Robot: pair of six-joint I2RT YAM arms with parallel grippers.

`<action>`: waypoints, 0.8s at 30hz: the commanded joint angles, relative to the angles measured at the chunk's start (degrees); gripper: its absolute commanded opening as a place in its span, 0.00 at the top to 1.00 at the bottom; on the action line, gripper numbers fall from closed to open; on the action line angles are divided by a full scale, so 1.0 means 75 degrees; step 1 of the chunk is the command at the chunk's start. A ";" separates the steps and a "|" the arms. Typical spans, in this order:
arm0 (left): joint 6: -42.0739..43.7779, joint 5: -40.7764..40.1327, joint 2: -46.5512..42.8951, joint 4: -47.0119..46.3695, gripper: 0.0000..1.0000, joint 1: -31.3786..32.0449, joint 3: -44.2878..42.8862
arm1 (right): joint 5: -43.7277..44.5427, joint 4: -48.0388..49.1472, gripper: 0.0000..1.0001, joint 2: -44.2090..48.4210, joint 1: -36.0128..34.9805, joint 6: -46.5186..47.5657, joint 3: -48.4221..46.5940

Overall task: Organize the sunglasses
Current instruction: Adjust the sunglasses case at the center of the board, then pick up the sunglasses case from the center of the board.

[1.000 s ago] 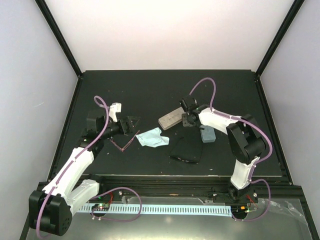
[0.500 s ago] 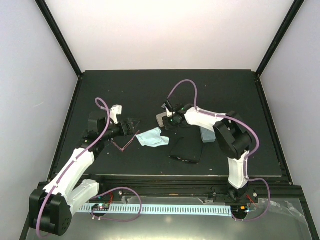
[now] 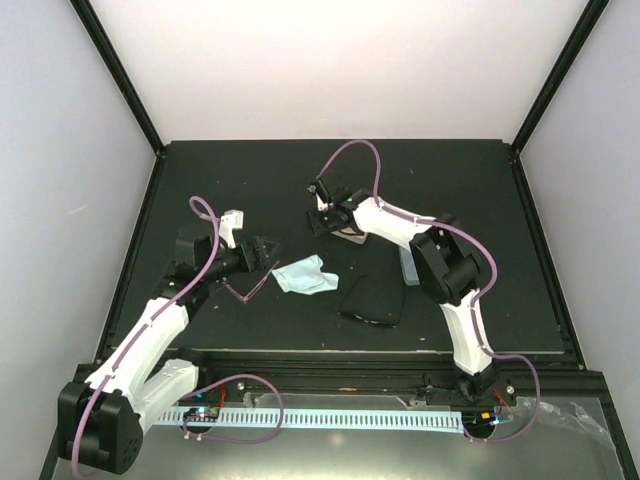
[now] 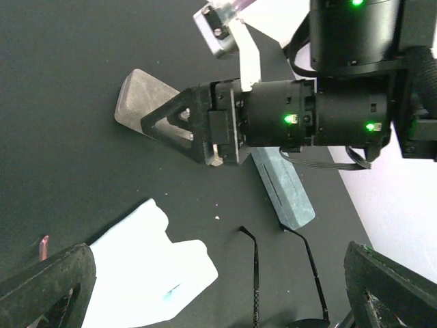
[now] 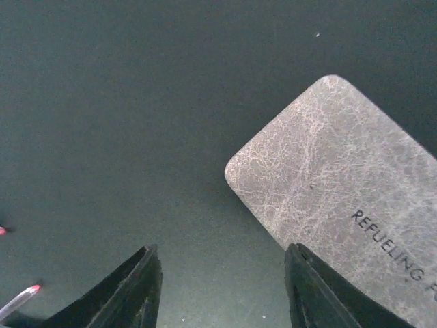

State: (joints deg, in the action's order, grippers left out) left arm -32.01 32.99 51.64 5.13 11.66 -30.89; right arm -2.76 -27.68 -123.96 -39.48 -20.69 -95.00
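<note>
The pink-framed sunglasses (image 3: pixel 248 288) lie on the black table just below my left gripper (image 3: pixel 262 250), which stands wide open with nothing in it. In the left wrist view only a pink tip (image 4: pixel 44 246) shows. The black sunglasses (image 3: pixel 372 300) rest near the front edge, their temples (image 4: pixel 257 273) open toward the blue-grey case. My right gripper (image 3: pixel 325 215) hovers open at the left end of the beige-grey case (image 5: pixel 341 198). Bare table lies between its fingers (image 5: pixel 133 294), and the right finger overlaps the case's edge.
A light blue cloth (image 3: pixel 305 275) lies between the two pairs of sunglasses, also bright in the left wrist view as the cloth (image 4: pixel 147 266). The blue-grey case (image 4: pixel 283 188) sits right of centre, partly under the right arm. Black frame posts border the table.
The right arm has swung left, from beside the blue-grey case to the left end of the beige-grey case. The left arm has barely moved.
</note>
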 commanded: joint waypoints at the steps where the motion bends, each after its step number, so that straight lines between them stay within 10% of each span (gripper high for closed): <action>1: -0.0004 -0.0110 -0.0141 0.0048 0.01 0.0040 0.0018 | 0.0178 0.0294 0.42 0.0654 0.0101 0.0252 0.0347; 7: -0.0004 -0.0071 -0.0066 0.0025 0.01 0.0039 0.0017 | 0.0622 0.0987 0.09 0.1194 0.0523 0.1721 0.1489; 24: -0.0003 -0.0040 -0.0014 0.0069 0.01 0.0051 -0.0040 | -0.1587 -0.1419 0.02 0.0093 0.1455 0.5415 0.0088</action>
State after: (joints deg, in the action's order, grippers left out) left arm -32.01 32.77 51.42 5.17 11.73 -30.85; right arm -7.97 -31.94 -122.19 -28.03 12.29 -93.10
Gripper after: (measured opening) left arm 0.989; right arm 0.976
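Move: The tan sunglasses case has its middle about 4 cm ahead of the right hand, 5 cm to its right and 3 cm lower, with the half-open fingers by its near side towards the left end. From the case's middle, the cloth lies some 12 cm back and 8 cm left, and the blue case about 7 cm back and 17 cm right. From the idle left hand, the tan case is roughly 13 cm ahead, 16 cm right and 15 cm below. The tan case's near side is left as the right hand lifts a centimetre or two and its fingers spread from under half to wide open. The hand then swings about 9 cm right and some 3 cm forward, sinking again and turning about 20 degrees counter-clockwise, until the empty fingers straddle the right half of the case. ##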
